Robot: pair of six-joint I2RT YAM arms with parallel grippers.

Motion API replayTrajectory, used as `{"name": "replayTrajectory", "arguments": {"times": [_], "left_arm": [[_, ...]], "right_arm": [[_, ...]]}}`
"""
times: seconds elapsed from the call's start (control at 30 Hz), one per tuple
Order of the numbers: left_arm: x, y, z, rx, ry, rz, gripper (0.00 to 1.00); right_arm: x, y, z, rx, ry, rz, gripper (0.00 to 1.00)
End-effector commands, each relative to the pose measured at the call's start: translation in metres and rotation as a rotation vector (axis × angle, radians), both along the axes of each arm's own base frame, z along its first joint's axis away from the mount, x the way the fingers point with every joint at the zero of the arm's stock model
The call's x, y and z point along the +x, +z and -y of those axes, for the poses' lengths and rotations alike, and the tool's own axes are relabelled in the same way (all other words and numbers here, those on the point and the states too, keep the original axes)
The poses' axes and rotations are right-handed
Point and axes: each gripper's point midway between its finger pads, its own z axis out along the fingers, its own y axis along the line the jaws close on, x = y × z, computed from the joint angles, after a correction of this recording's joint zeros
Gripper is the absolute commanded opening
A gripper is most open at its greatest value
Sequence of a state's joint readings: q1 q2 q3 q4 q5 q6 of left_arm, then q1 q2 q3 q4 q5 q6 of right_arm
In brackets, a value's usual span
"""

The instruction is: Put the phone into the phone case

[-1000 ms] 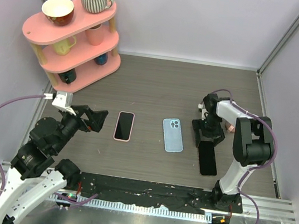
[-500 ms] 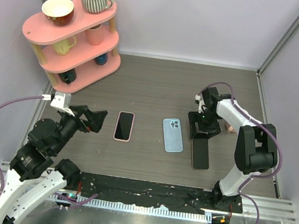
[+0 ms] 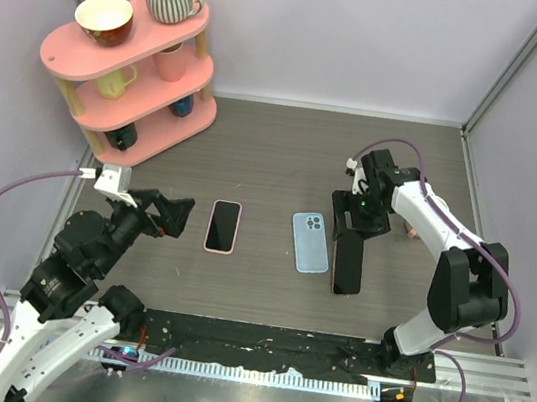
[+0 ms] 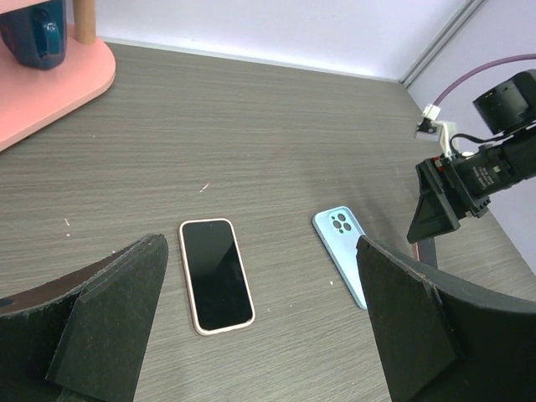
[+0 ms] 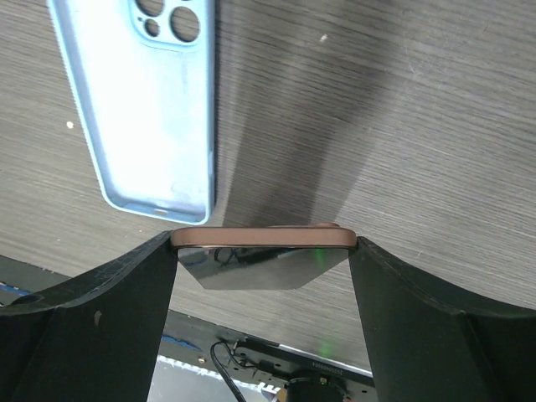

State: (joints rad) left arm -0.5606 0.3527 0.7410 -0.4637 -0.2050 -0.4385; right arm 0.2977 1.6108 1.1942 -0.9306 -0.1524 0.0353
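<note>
The phone, dark-screened with a bronze rim, hangs just above the table with my right gripper shut across its width. In the right wrist view the phone sits edge-on between the two fingers of that gripper. The light blue phone case lies open side up immediately left of the held phone; the same case shows its camera cut-outs. My left gripper stands open and empty at the left, well away from the case.
A second phone in a pink case lies screen up left of the blue case, ahead of my left gripper. A pink three-tier shelf with mugs and a bowl stands at the back left. Walls close in on both sides.
My right gripper has carried the phone leftward, from well right of the blue case to right beside it. The left arm has stayed still.
</note>
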Motion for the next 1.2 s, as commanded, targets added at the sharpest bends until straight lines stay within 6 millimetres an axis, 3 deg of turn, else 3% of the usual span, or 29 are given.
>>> {"name": "replayTrajectory", "arguments": {"times": [0.0,0.17,0.3,0.33,0.4,0.53,0.63,0.67,0.87,0.9,1.17], "left_arm": [[0.006,-0.001,0.009,-0.023,-0.022,-0.007,1.00],[0.024,-0.024,0.028,-0.052,-0.011,-0.173,0.94],[0.041,-0.044,0.062,-0.083,-0.066,-0.368,0.87],[0.049,-0.060,0.069,-0.065,-0.061,-0.433,0.85],[0.057,-0.061,0.084,-0.091,-0.091,-0.460,0.80],[0.080,-0.086,0.112,-0.117,-0.121,-0.559,0.70],[0.090,-0.091,0.129,-0.143,-0.155,-0.586,0.67],[0.095,-0.103,0.133,-0.137,-0.152,-0.614,0.67],[0.109,-0.126,0.152,-0.161,-0.181,-0.655,0.63],[0.112,-0.136,0.156,-0.155,-0.188,-0.675,0.63],[0.131,-0.157,0.191,-0.169,-0.268,-0.719,0.55]], "right_arm": [[0.002,0.032,-0.019,0.088,0.011,0.109,0.41],[-0.002,0.041,-0.027,0.105,0.011,0.163,0.38],[-0.005,0.049,-0.038,0.127,0.035,0.200,0.36],[-0.007,0.053,-0.041,0.139,0.044,0.209,0.34],[-0.008,0.060,-0.043,0.145,0.055,0.214,0.33],[-0.011,0.073,-0.038,0.136,0.058,0.254,0.30],[-0.015,0.076,-0.040,0.155,0.069,0.259,0.28],[-0.014,0.079,-0.041,0.164,0.070,0.269,0.28],[-0.017,0.092,-0.042,0.184,0.085,0.298,0.24],[-0.016,0.095,-0.043,0.186,0.092,0.306,0.24],[-0.005,0.106,-0.049,0.185,0.106,0.311,0.21]]}}
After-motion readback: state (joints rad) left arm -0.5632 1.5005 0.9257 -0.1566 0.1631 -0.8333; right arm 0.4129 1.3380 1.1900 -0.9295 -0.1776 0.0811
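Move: The blue phone case lies open side up, some 10 cm to the right hand's left, about 3 cm nearer the base and 8 cm below; this hand already holds the black phone by its far end. From the right hand, the pink-cased phone lies about 33 cm left and 2 cm back, the pink mug some 19 cm right and 7 cm farther out. From the raised left hand, the blue case is about 28 cm right, 4 cm ahead and 29 cm down. Still pinching the black phone by its far end, the right hand lifts it about 7 cm while easing left and slightly back towards the blue case, tilting so the phone's near end dips. The left hand swoops down, right and forward towards the case, some 25 cm in all, over the far end of the pink-cased phone, tipping its fingers about 45 degrees downward and closing them partway on nothing. ##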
